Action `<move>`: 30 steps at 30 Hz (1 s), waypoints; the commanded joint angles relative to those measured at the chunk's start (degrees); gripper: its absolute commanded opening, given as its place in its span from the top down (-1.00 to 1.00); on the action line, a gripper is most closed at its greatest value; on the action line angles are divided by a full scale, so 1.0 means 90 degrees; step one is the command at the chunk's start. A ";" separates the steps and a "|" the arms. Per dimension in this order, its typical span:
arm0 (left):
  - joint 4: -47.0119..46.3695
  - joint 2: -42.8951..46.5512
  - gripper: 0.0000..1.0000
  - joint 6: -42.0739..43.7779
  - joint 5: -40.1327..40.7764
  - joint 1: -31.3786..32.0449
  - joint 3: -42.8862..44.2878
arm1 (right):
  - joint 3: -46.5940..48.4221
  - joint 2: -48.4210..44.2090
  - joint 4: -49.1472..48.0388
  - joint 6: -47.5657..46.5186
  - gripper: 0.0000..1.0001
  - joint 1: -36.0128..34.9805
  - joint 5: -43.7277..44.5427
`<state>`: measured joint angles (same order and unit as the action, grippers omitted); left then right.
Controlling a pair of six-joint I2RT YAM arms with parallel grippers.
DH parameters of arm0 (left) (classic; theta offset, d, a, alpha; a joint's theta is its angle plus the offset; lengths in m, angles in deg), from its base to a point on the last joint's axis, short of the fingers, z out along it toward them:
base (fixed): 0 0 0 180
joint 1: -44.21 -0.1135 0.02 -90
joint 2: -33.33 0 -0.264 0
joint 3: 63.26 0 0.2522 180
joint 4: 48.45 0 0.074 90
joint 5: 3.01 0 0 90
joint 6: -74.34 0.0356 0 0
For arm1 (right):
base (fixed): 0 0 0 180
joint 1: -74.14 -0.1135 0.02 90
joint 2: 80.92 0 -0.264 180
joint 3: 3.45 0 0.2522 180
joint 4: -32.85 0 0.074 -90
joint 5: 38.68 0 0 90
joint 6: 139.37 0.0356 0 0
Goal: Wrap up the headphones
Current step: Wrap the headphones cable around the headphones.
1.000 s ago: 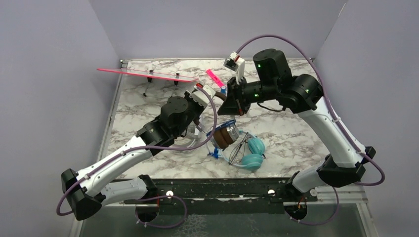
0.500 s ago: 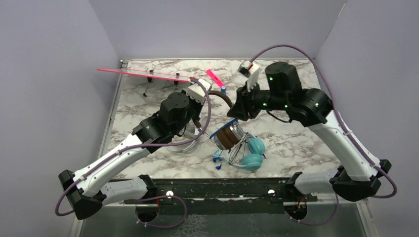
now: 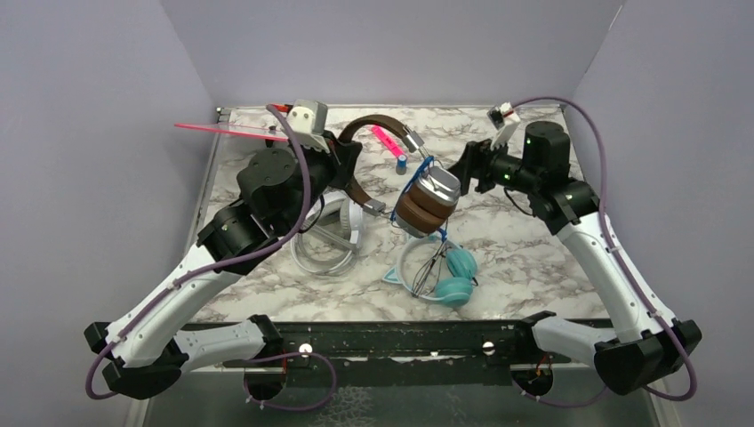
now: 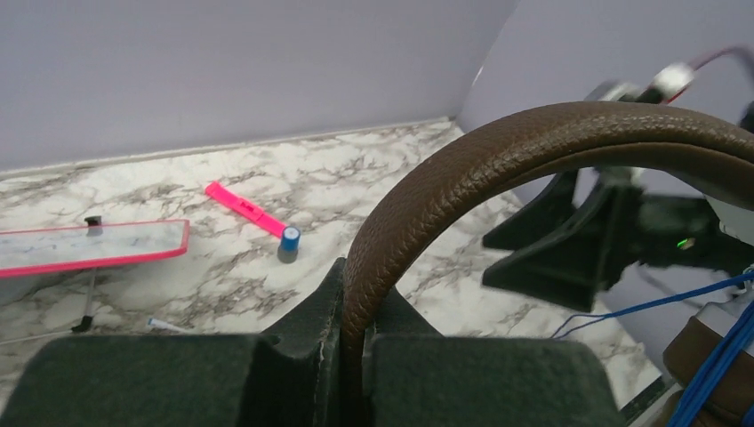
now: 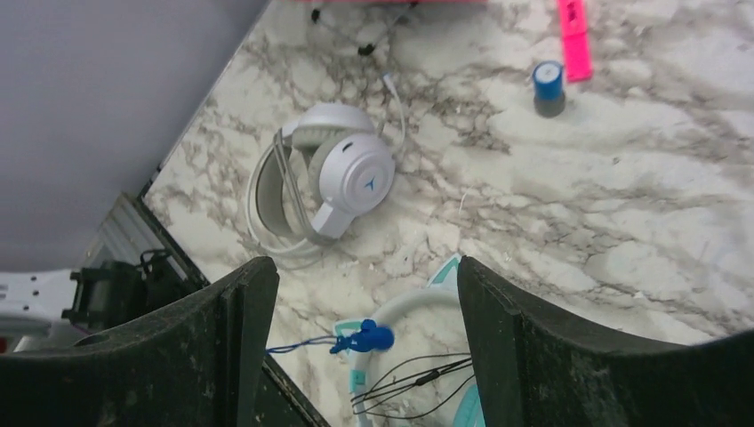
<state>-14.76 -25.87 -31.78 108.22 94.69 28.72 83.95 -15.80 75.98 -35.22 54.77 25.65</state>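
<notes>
The brown headphones hang in the air over mid-table, held by their leather headband (image 3: 373,124) (image 4: 498,151). My left gripper (image 3: 345,153) (image 4: 356,334) is shut on that band. The folded brown cups (image 3: 425,203) dangle with a blue cord (image 3: 423,171) looped round them, and the cord's blue plug (image 5: 364,338) hangs free. My right gripper (image 3: 466,169) (image 5: 363,276) stands open and empty, just right of the cups. The white-grey headphones (image 3: 345,227) (image 5: 342,173) lie on the table to the left. The teal cat-ear headphones (image 3: 449,276) (image 5: 400,311) lie near the front, their thin black cord loose.
A pink marker (image 3: 385,139) (image 4: 244,206) and a small blue cap (image 3: 402,162) (image 5: 549,84) lie at the back of the marble table (image 3: 533,258). A pink-edged clear plate on thin legs (image 3: 240,132) (image 4: 89,245) stands at the back left. Grey walls close in three sides.
My left arm lifted the brown headphones up. The right gripper opened and drew back to the right, away from the brown set.
</notes>
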 commanded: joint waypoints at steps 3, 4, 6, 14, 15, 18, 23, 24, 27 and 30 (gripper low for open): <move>-0.0241 0.0024 1.00 -0.0570 0.0223 0.0007 0.1207 | -0.1182 -0.0320 -0.2137 0.0050 -0.60 0.0100 -0.1147; -0.0234 -0.0063 1.00 -0.0548 0.0283 0.0007 0.1413 | -0.1198 -0.0214 -0.2152 0.0002 -0.60 0.0160 -0.1239; -0.0236 -0.0245 1.00 -0.0492 0.0390 0.0014 0.1766 | -0.1310 -0.0118 -0.2321 -0.0022 -0.60 0.0312 -0.1504; -0.0192 -0.0805 1.00 -0.0293 0.0808 0.0008 0.2745 | -0.1573 -0.0244 -0.3190 -0.0190 -0.60 0.0401 -0.2103; -0.0184 -0.0861 1.00 -0.0275 0.0843 0.0010 0.2817 | -0.1582 -0.0277 -0.3473 -0.0158 -0.60 0.0401 -0.2501; -0.0182 -0.0930 1.00 -0.0201 0.0956 0.0007 0.2969 | -0.1696 -0.0252 -0.4354 0.0289 -0.60 0.0396 -0.4060; -0.0180 -0.0905 1.00 -0.0180 0.1017 0.0007 0.2994 | -0.2388 -0.0129 -0.7507 0.2472 -0.62 0.0122 -0.4752; -0.0180 -0.0896 1.00 -0.0202 0.1011 0.0002 0.2987 | -0.2413 -0.0069 -0.7792 0.2617 -0.62 -0.0008 -0.4623; -0.0201 -0.0883 1.00 -0.0266 0.0937 0.0014 0.2973 | -0.2251 0.0304 -0.8069 0.2600 -0.62 -0.0299 -0.4427; -0.0225 -0.0880 1.00 -0.0299 0.0839 0.0007 0.2989 | -0.2131 0.0496 -0.8204 0.2565 -0.60 -0.0310 -0.3957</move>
<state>-13.56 -35.18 -32.85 115.72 94.69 53.09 63.15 -13.44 11.70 -15.68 52.40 -12.23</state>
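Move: The right hand goes for the blue cable's hanging end: about 9 cm back, 2 cm left and 9 cm below it. The brown ear cups are about 9 cm back, 6 cm left and 5 cm above that hand; the teal headphones lie 10 cm back, 4 cm left, some 31 cm below. From the left hand, the cable end is about 5 cm back, 16 cm right and 18 cm below. Lift the brown headphones about 13 cm with the left gripper, keeping its grip on the headband and rolling it slightly, then hold there. Dip the open right gripper about 4 cm, then swing it back, left and up beneath the ear cups towards the hanging blue cable, turning counter-clockwise some 40 degrees, fingers staying open. ##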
